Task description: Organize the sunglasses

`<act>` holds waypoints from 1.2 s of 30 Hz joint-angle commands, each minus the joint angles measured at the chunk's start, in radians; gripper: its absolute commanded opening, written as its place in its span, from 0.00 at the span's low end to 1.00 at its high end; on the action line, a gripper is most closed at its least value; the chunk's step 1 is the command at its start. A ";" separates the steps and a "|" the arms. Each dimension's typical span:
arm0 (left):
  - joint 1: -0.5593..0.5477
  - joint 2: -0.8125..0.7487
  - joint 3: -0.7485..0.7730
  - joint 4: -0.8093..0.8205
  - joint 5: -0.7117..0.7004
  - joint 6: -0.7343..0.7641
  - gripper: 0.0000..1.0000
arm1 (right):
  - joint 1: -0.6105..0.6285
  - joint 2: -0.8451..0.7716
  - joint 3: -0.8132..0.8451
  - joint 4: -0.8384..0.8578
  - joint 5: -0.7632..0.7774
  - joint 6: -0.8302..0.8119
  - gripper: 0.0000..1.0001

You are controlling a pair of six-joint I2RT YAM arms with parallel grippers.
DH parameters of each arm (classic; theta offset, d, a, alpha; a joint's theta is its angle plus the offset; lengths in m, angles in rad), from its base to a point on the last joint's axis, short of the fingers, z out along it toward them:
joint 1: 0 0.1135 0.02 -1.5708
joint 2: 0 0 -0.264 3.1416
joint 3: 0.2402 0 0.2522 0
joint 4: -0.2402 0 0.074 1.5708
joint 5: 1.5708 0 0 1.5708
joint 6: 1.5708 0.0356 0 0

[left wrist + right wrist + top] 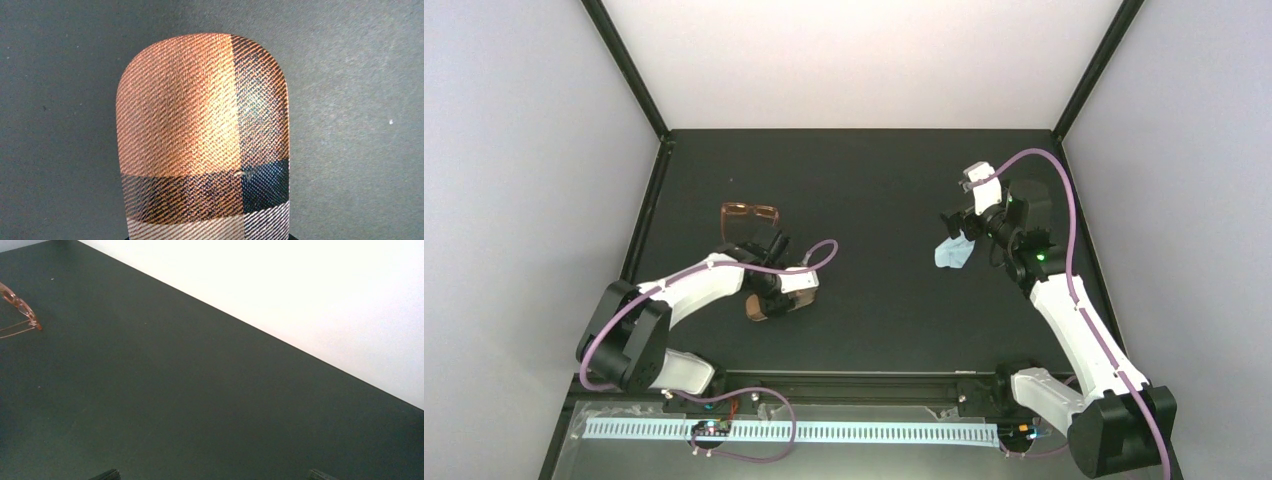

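Note:
The sunglasses (749,213), a thin reddish-brown pair, lie on the black table left of centre, and their edge shows at the far left of the right wrist view (20,310). Just in front of them lies the oblong brown striped case (796,288). My left gripper (770,285) is down over that case. The case (200,135) fills the middle of the left wrist view and hides all but the tips of the fingers, so I cannot see how the jaws stand on it. My right gripper (960,220) hangs open above the table, its fingertips (110,474) wide apart with nothing between them.
A small light-blue cloth (953,254) lies just in front of the right gripper. Black frame posts and pale walls close in the table on the left, back and right.

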 commanded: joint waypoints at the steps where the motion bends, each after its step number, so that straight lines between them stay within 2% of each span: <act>1: 0.005 -0.021 0.037 0.013 0.118 -0.042 0.43 | 0.004 -0.011 -0.010 0.024 -0.045 -0.001 1.00; 4: 0.004 -0.011 0.110 0.002 0.219 -0.056 0.30 | 0.004 -0.009 -0.016 0.047 -0.075 0.032 1.00; 7: 0.002 0.022 0.228 -0.040 0.369 -0.079 0.20 | 0.005 -0.007 -0.020 0.079 -0.184 0.071 1.00; 12: 0.002 0.083 0.454 -0.025 0.628 -0.227 0.17 | 0.013 0.064 -0.010 0.157 -0.548 0.105 1.00; 16: 0.002 0.123 0.548 0.115 0.803 -0.435 0.16 | 0.021 0.122 0.002 0.274 -0.758 0.195 1.00; 19: -0.001 0.134 0.552 0.235 0.861 -0.572 0.15 | 0.056 0.157 0.012 0.289 -0.815 0.211 1.00; 23: -0.022 0.126 0.532 0.312 0.918 -0.658 0.17 | 0.102 0.179 -0.002 0.362 -0.850 0.268 1.00; 30: -0.086 0.078 0.488 0.385 0.917 -0.668 0.18 | 0.159 0.208 -0.006 0.483 -0.879 0.423 1.00; 36: -0.109 0.058 0.454 0.423 0.943 -0.668 0.18 | 0.160 0.187 -0.049 0.529 -0.900 0.427 1.00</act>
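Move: The left hand already has the glasses case pinched, close to the table; the open right gripper it is being brought to stands about 37 cm to its right, 12 cm ahead and 23 cm higher. The sunglasses lie some 17 cm ahead of the left hand and 7 cm left. From the right hand, the case is roughly 37 cm left, 12 cm back and 23 cm below; the blue cloth lies about 25 cm almost straight beneath it, 2 cm back. Keeping its pinch on the glasses case, the left hand lifts about 23 cm and carries it some 19 cm right, rolling nearly 60 degrees so its fingers swing from down to rightward. The wide-open right hand comes in about 15 cm left and 8 cm back, rising slightly and turning some 50 degrees counter-clockwise, until its fingers straddle the case without closing. ##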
